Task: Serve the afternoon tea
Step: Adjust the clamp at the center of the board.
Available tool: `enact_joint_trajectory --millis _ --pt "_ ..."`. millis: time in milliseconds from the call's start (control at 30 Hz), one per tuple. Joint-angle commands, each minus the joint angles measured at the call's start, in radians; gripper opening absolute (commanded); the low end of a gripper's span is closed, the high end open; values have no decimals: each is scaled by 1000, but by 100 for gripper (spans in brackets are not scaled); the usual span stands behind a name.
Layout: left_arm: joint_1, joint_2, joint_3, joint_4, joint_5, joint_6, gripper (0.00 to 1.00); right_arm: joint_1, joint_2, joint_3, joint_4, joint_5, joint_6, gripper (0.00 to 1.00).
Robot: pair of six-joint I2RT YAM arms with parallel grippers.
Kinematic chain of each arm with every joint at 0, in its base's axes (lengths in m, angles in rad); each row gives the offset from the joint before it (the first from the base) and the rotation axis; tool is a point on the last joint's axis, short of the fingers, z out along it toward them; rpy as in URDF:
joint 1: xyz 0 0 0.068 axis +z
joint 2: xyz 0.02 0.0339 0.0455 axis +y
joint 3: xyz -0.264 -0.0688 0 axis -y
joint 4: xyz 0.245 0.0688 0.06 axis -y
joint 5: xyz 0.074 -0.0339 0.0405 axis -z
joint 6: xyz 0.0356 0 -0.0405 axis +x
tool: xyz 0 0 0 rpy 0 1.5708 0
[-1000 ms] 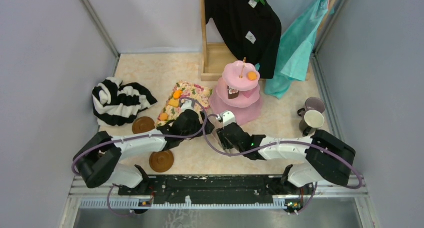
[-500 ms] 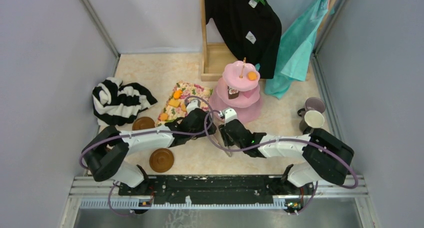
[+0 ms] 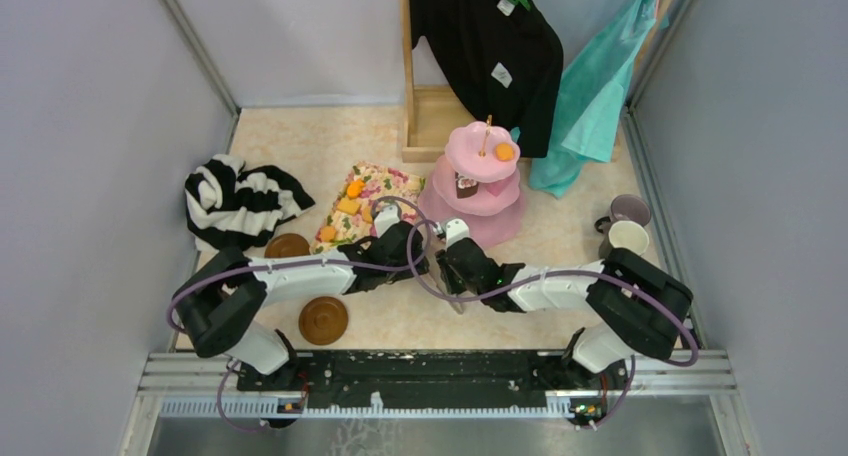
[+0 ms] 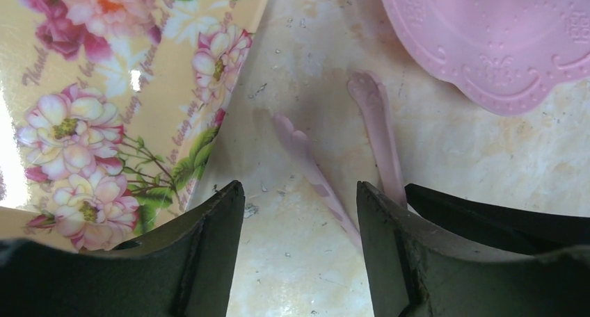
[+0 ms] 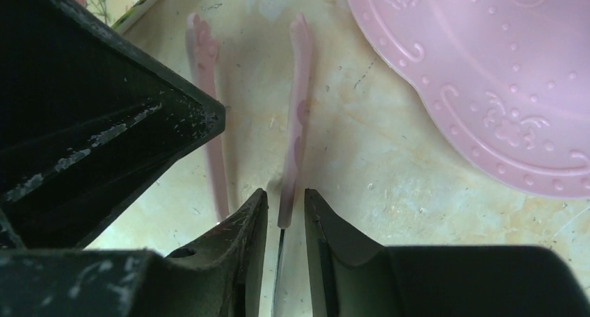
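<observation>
Two pink utensils lie side by side on the table between the floral cloth [image 3: 372,188] and the pink cake stand [image 3: 470,208]. My left gripper [image 4: 300,192] is open; the left utensil [image 4: 306,165] runs between its jaws toward the right finger. My right gripper [image 5: 285,195] stands open by a narrow gap, with the end of the right utensil [image 5: 299,108] between its tips. In the top view the left gripper [image 3: 418,240] and right gripper [image 3: 447,246] nearly meet. Toy pastries [image 3: 347,206] sit on the cloth, and one orange pastry [image 3: 504,152] is on the stand's top tier.
A lilac mug [image 3: 630,210] and a cream mug [image 3: 627,238] stand at the right. Two brown saucers [image 3: 287,248] [image 3: 323,321] lie near the left arm. A striped garment [image 3: 240,201] is heaped at the left. A wooden rack with hanging clothes [image 3: 490,46] stands behind the stand.
Both grippers have narrowed their jaws. The left gripper still sits beside the right gripper.
</observation>
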State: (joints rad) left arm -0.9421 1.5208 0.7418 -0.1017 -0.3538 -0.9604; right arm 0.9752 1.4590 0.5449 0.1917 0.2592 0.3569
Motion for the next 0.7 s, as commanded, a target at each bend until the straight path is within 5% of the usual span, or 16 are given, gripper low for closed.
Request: enact_joint_trajectory --millis 0,467,667 --pt "-12 27 14 -16 -25 -28 66 -16 15 55 28 -15 23 25" --pt "-16 80 16 -16 -24 -46 56 -16 7 63 -5 -23 33 11" --pt "-25 69 6 -29 -27 -58 41 -17 28 67 -19 -14 38 6"
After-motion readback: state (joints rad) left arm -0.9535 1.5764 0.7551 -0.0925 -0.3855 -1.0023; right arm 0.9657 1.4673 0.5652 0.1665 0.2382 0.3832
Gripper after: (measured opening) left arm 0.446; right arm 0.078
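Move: The clamp's left prong lies slightly ahead and to the right of my left hand, each by about 1 cm, and some 2 cm below it. The right prong runs almost between my right fingers, about 1 cm ahead, 1 cm left and 1 cm down, with the left prong some 2 cm farther left. The floral tray's middle is about 8 cm ahead and 10 cm left of my left hand; the cake stand's bottom plate is centred about 11 cm ahead and 5 cm right of my right hand. With my right hand held nearly in place, I shut its fingers on the clamp's right prong, pinching it from both sides where the pink meets the metal handle. Meanwhile my left hand sinks about 1 cm towards the left prong, its fingers drawing from two-thirds to under half open, without shutting on it yet. ##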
